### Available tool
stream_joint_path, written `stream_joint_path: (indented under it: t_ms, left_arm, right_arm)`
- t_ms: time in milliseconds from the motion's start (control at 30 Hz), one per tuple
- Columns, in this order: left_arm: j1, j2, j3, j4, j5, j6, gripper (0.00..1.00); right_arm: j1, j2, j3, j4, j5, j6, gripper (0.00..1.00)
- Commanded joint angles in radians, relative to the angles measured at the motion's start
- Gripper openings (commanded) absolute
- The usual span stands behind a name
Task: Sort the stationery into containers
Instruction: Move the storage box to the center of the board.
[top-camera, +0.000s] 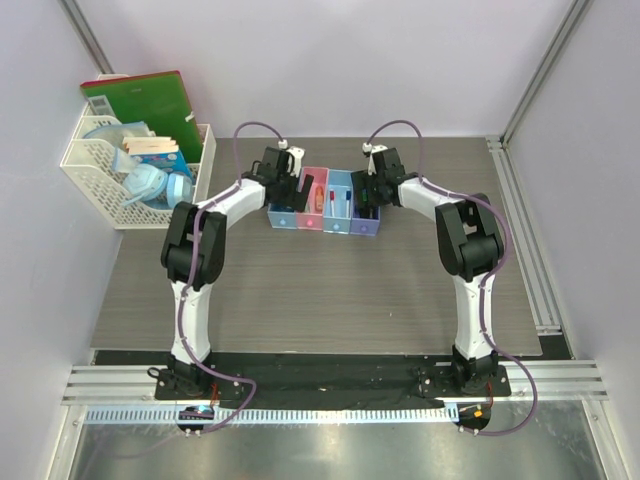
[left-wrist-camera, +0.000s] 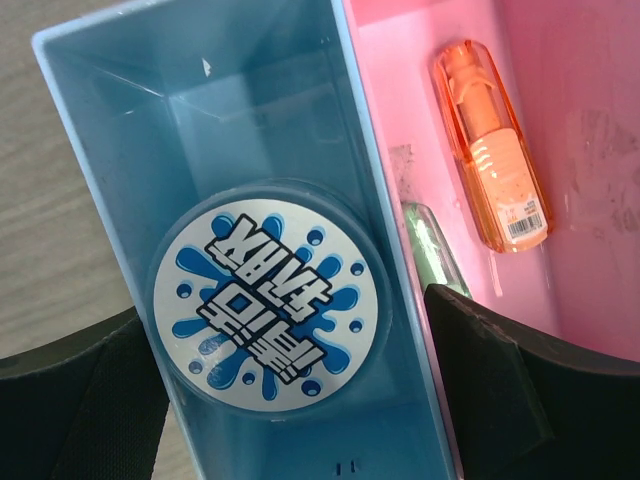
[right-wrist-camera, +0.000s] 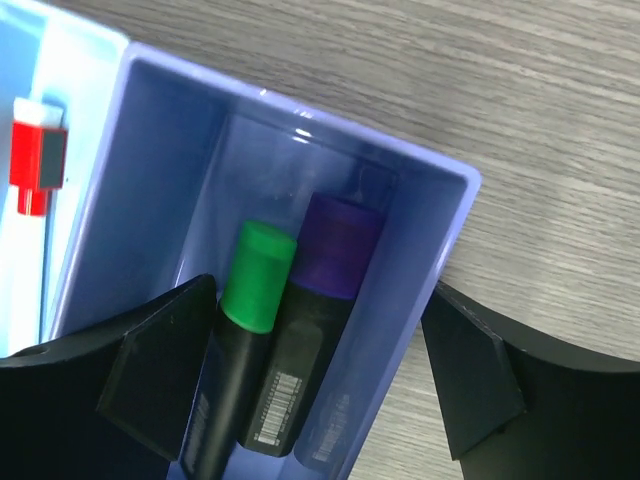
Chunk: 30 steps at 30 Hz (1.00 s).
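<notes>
The containers (top-camera: 322, 203) stand in a row between my two grippers. The round blue tape roll (left-wrist-camera: 265, 300) lies flat in the blue bin (left-wrist-camera: 250, 100). My left gripper (left-wrist-camera: 290, 400) grips the blue bin. Its right finger (left-wrist-camera: 500, 390) is in the pink bin (left-wrist-camera: 590, 250), where an orange highlighter (left-wrist-camera: 490, 150) and a pale green pen (left-wrist-camera: 430, 245) lie. The purple bin (right-wrist-camera: 420, 230) holds a green-black highlighter (right-wrist-camera: 255, 280) and a purple-black highlighter (right-wrist-camera: 335, 250). Above them my right gripper (right-wrist-camera: 315, 385) grips the purple bin. A red-capped marker (right-wrist-camera: 35, 155) lies in the light blue bin (right-wrist-camera: 60, 80).
A white lattice basket (top-camera: 90, 170) with a green folder (top-camera: 140, 100), masks and papers stands at the back left. A metal rail (top-camera: 525, 240) runs along the table's right edge. Walls close in on both sides and the back.
</notes>
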Motion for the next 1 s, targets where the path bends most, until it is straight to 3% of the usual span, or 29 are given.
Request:
stream_joint_path:
  t_ms: [0,967]
  left_arm:
    - [-0.055,-0.085,-0.073,-0.079,0.077,-0.022,0.95]
    - [-0.202,-0.207,-0.202,-0.111,0.052,-0.097,0.94]
  right_arm:
    - [0.028,-0.049,0.001,0.03,0.012,-0.003,0.88]
    - [0.109,-0.184,-0.138,0.019,0.012,-0.024,0.87]
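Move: The storage box's middle lies about 9 cm right of the left hand and 1 cm farther out, and about 8 cm left of and level with the right hand, some 2 cm below both. The board's centre, where the box is going, is roughly 6 cm back from both hands, 7 cm right of the left one and 10 cm left of the right one. The blue tub sits right under the left hand, the orange highlighter about 6 cm right of that hand and 2 cm farther out; the two black markers lie just under the right hand. With its open fingers still astride the box's left compartment, one outside the end wall and one beyond the divider in the pink section, the left hand drags the box straight back towards the board's centre by about 8 cm, its fingers tipping slightly more downward. The right hand, fingers still wide around the outer wall of the purple compartment, first barely stirs, then follows back about 3 cm while drifting up and right by about a centimetre each, so the left hand leads. ##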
